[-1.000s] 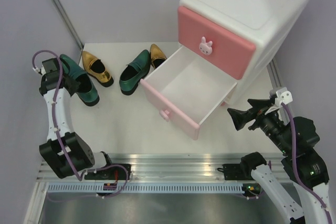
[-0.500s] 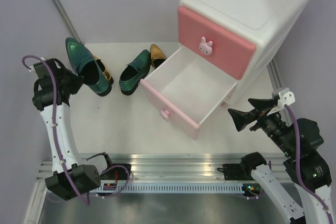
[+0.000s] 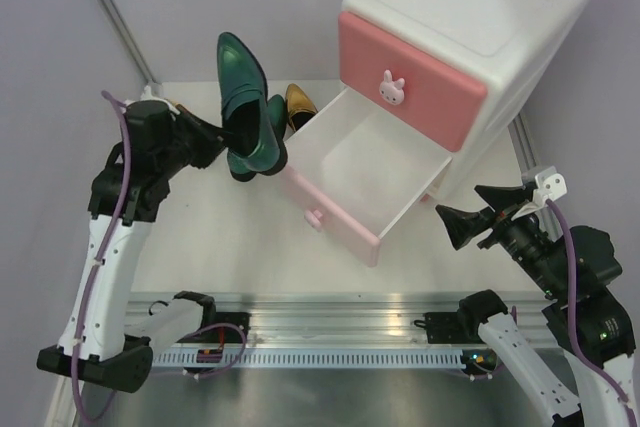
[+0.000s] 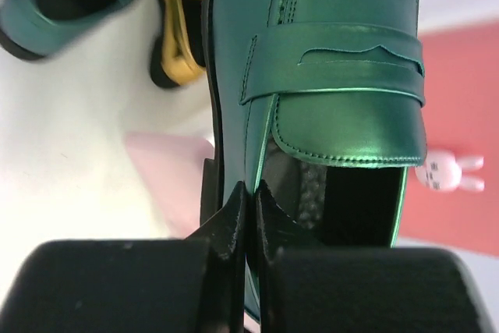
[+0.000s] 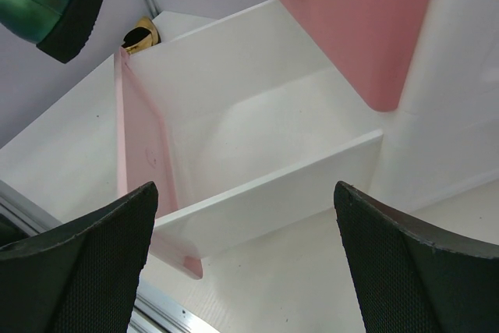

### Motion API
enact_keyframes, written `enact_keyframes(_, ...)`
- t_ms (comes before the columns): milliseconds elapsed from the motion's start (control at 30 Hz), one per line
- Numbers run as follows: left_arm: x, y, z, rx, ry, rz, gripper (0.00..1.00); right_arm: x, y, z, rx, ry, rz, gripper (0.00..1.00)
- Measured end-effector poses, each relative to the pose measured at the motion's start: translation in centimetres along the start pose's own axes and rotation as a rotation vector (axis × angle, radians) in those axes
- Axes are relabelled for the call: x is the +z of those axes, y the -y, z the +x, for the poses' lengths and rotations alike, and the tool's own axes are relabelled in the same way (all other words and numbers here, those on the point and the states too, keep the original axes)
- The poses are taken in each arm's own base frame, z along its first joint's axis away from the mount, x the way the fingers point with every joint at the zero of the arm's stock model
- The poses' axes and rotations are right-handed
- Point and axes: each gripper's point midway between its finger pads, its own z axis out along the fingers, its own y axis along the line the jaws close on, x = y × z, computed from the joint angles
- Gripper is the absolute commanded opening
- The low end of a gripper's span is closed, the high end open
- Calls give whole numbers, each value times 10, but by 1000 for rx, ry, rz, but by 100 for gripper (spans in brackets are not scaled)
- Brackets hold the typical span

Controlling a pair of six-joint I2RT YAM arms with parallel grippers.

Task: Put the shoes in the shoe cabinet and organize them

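Note:
My left gripper [image 3: 213, 137] is shut on the side wall of a metallic green shoe [image 3: 238, 77] and holds it in the air, toe up, just left of the open drawer. In the left wrist view the fingertips [image 4: 234, 200] pinch the edge of that shoe [image 4: 335, 60]. A second green shoe [image 4: 31, 21] and a gold shoe [image 4: 178, 29] lie on the table beneath. The white shoe cabinet [image 3: 480, 7] has its lower pink drawer [image 3: 360, 162] pulled out with nothing in it. My right gripper [image 3: 470, 215] stands open, right of the drawer, holding nothing.
The upper drawer front [image 3: 420, 72] with its bunny knob is closed. A gold shoe [image 3: 298, 102] lies between the held shoe and the cabinet. An aluminium rail [image 3: 320, 312] runs along the near table edge. Grey walls close off the back and left.
My left arm has lifted the green shoe off the table's left side and swung it up and to the right, towards the open drawer. The right arm has barely moved.

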Motion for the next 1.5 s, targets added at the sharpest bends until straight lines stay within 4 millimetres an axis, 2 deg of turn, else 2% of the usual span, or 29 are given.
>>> enact_keyframes(133,11,22,40,28,-95,17,2,0,0,-1,0,3,0,98)
enact_keyframes(433,33,61,109,94,-177,34,2,-2,1,-2,-2,11,6,98)
enact_keyframes(733,51,85,146,93,-153,54,2,-8,3,-1,-3,15,27,98)
enact_keyframes(833,53,88,162,87,-169,53,2,-10,4,-2,-6,18,32,98)
enact_keyframes(933,53,82,176,83,-189,39,2,-12,5,-3,-11,23,39,98)
enact_keyframes(1133,57,70,187,81,-202,6,2,-14,7,-4,-12,29,50,98)
enact_keyframes(1367,54,61,208,76,-244,-10,2,-16,7,-3,-12,30,52,98)
enact_keyframes(1500,55,59,214,75,-253,-18,2,-17,7,-2,-12,27,53,98)
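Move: The left hand already holds a green shoe by its opening's edge. The open drawer it is bound for has its middle about 28 cm to the right, 5 cm ahead and some 24 cm below. The other green shoe stands roughly 13 cm ahead, 3 cm right; the gold shoe beside the drawer 16 cm ahead, 15 right; the drawer's knob 9 cm back, 17 right, all far below. From the right hand the drawer's middle lies about 19 cm ahead, 16 left, 24 below. Keeping its pinch on the green shoe's edge, the left hand swings it to the right by about 21 cm, over the drawer's front-left part. The fast sweep then dies away into a slower sinking, some 9 cm down in all, drifting slightly back; the hand turns a little clockwise and its fingers tip further down. ##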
